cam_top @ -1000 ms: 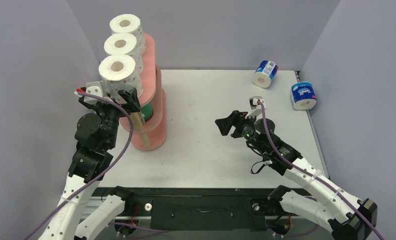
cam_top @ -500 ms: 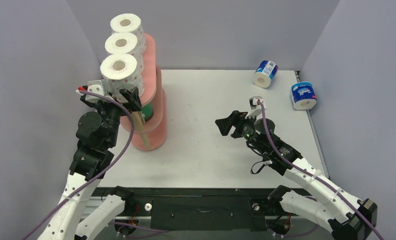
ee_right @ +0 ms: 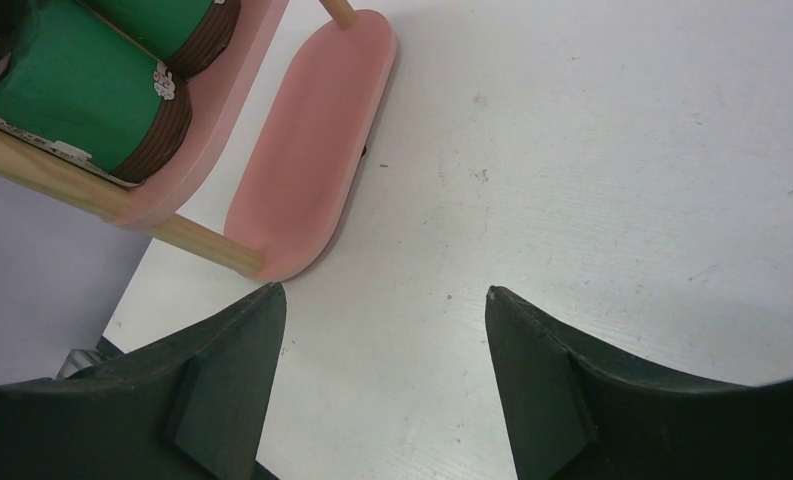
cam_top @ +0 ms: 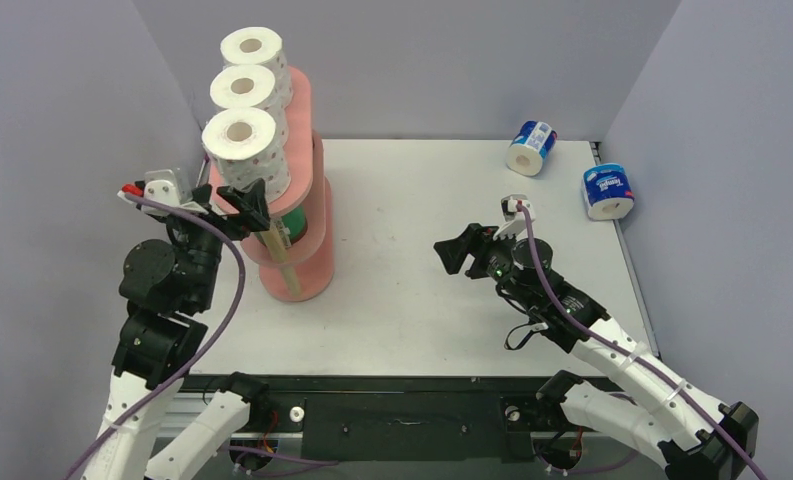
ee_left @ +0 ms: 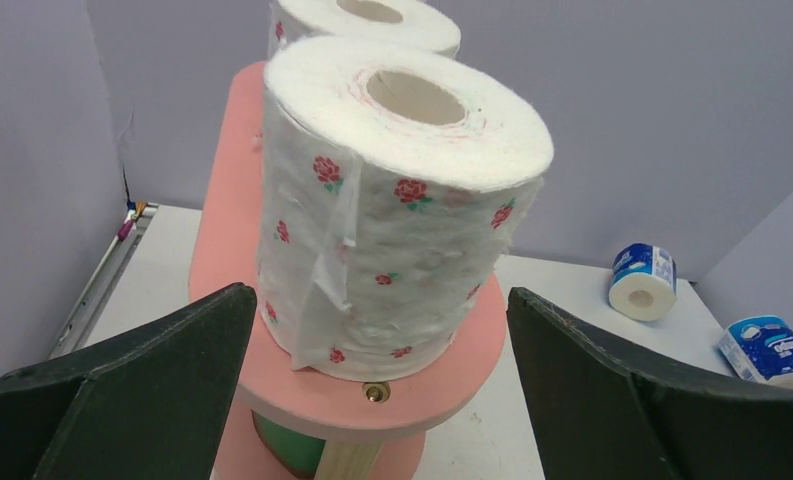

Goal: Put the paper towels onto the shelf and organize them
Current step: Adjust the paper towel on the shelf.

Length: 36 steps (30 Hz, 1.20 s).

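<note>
The pink shelf (cam_top: 310,268) stands at the table's left. Three white paper towels with red flowers sit in a row on its top board: front (cam_top: 240,140), middle (cam_top: 242,90), back (cam_top: 252,45). Green-wrapped rolls (ee_right: 72,100) lie on the middle tier. Two blue-white rolls lie on the table at the far right, one (cam_top: 531,147) near the back wall and one (cam_top: 608,191) by the right wall. My left gripper (cam_top: 237,203) is open, just short of the front roll (ee_left: 392,200), holding nothing. My right gripper (cam_top: 454,250) hangs open over the bare table, empty.
Grey walls close in the white table (cam_top: 422,200) on the left, back and right. In the right wrist view the shelf's bottom board (ee_right: 312,150) holds nothing. A wooden post (cam_top: 280,255) stands at the shelf's near end.
My left arm has pulled back to the left, away from the front roll on the top board, jaws still open. The right arm has barely moved.
</note>
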Motion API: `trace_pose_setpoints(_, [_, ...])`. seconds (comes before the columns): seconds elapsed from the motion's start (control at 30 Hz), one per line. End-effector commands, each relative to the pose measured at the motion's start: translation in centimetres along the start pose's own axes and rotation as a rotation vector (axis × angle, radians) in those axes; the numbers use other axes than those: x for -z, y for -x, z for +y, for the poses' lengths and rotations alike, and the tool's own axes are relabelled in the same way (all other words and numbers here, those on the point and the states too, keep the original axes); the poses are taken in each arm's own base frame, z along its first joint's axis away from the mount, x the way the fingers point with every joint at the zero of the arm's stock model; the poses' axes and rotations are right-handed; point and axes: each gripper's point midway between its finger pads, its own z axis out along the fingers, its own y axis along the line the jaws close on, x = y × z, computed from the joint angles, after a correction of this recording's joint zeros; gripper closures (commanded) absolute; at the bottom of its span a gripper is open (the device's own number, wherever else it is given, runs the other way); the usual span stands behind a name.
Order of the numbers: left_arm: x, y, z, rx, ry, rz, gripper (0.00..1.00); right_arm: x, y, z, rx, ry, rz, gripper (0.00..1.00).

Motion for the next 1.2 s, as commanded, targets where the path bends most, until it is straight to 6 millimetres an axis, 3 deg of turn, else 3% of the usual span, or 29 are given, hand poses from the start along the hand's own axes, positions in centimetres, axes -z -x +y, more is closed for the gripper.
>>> trace_pose_setpoints(0.0, [2.0, 4.5, -0.2, 0.033, -0.007, -0.079, 0.04, 0.6, 2.5, 1.1, 0.013, 0.033, -0.064, 0.31])
trace_pose_setpoints(0.23, [1.8, 8.6, 1.7, 0.115, 0.137, -0.185, 0.02, 0.3, 2.4, 2.2, 0.007, 0.074, -0.039, 0.31])
trace_pose_setpoints(0.4, [-1.0, 10.9, 1.2, 0.188, 0.189, -0.213, 0.16, 0.5, 2.2, 2.7, -0.023, 0.101, -0.029, 0.32])
trace_pose_setpoints(0.47, [-1.6, 12.9, 1.0, 0.255, 0.189, -0.251, 0.26, 0.8, 2.3, 2.9, -0.035, 0.113, -0.032, 0.32])
trace_pose_setpoints(0.53, [-2.9, 13.5, 1.2, 0.316, 0.194, -0.249, 0.34, 1.1, 2.6, 3.2, -0.040, 0.125, -0.040, 0.32])
trace_pose_setpoints(0.6, [-4.5, 13.6, 3.1, 0.372, 0.232, -0.246, 0.40, 1.4, 2.9, 3.5, -0.040, 0.134, -0.044, 0.32])
trace_pose_setpoints(0.73, [-5.6, 14.2, 4.2, 0.466, 0.251, -0.273, 0.49, 1.9, 3.2, 3.8, -0.036, 0.141, -0.043, 0.32])
trace_pose_setpoints(0.8, [-5.8, 14.7, 6.0, 0.510, 0.294, -0.308, 0.52, 2.0, 3.2, 3.9, -0.037, 0.146, -0.039, 0.32])
trace_pose_setpoints(0.93, [-7.7, 13.7, 8.2, 0.631, 0.300, -0.317, 0.59, 2.2, 2.9, 3.9, -0.043, 0.145, -0.026, 0.32])
trace_pose_setpoints(0.97, [-8.3, 12.7, 9.6, 0.691, 0.320, -0.315, 0.61, 2.2, 2.6, 3.8, -0.045, 0.144, -0.021, 0.32])
trace_pose_setpoints(1.0, [-9.2, 12.1, 9.6, 0.720, 0.281, -0.298, 0.64, 2.3, 2.5, 3.8, -0.047, 0.149, -0.016, 0.32])
trace_pose_setpoints(1.03, [-10.2, 10.3, 11.4, 0.775, 0.308, -0.280, 0.65, 2.3, 2.2, 3.7, -0.047, 0.148, -0.012, 0.32])
trace_pose_setpoints(1.07, [-10.8, 10.2, 11.2, 0.801, 0.256, -0.275, 0.68, 2.4, 2.2, 3.7, -0.049, 0.148, -0.014, 0.32])
trace_pose_setpoints(1.1, [-11.8, 8.1, 12.9, 0.871, 0.276, -0.248, 0.69, 2.4, 2.1, 3.6, -0.050, 0.147, -0.012, 0.32])
trace_pose_setpoints(1.13, [-12.4, 8.5, 12.0, 0.892, 0.181, -0.241, 0.74, 2.5, 2.2, 3.6, -0.052, 0.148, -0.019, 0.32])
trace_pose_setpoints(1.17, [-13.1, 7.9, 12.9, 0.940, 0.152, -0.254, 0.76, 2.5, 2.0, 3.5, -0.053, 0.147, -0.017, 0.32])
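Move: Straight ahead of the open left gripper, about 8 cm off, 1 cm to the right and some 3 cm lower, stands the nearest white roll on the shelf top. The middle roll is about 18 cm ahead of the gripper and the far roll 28 cm, both with no sideways offset. The screw in the shelf's front end lies 2 cm ahead, 1 cm right and 8 cm below. From the right hand that nearest roll is roughly 9 cm ahead, 33 cm left and 14 cm higher. Backing about 3 cm off the nearest roll while rising, the left hand climbs some 11 cm in all, then swings left and forward around it, sinking again over the last few centimetres to finish about 14 cm left of its start. The wrist rolls left side down some 40 degrees and turns counter-clockwise; the fingers close to about a third open on nothing. The right hand, empty, eases slightly back and up. ##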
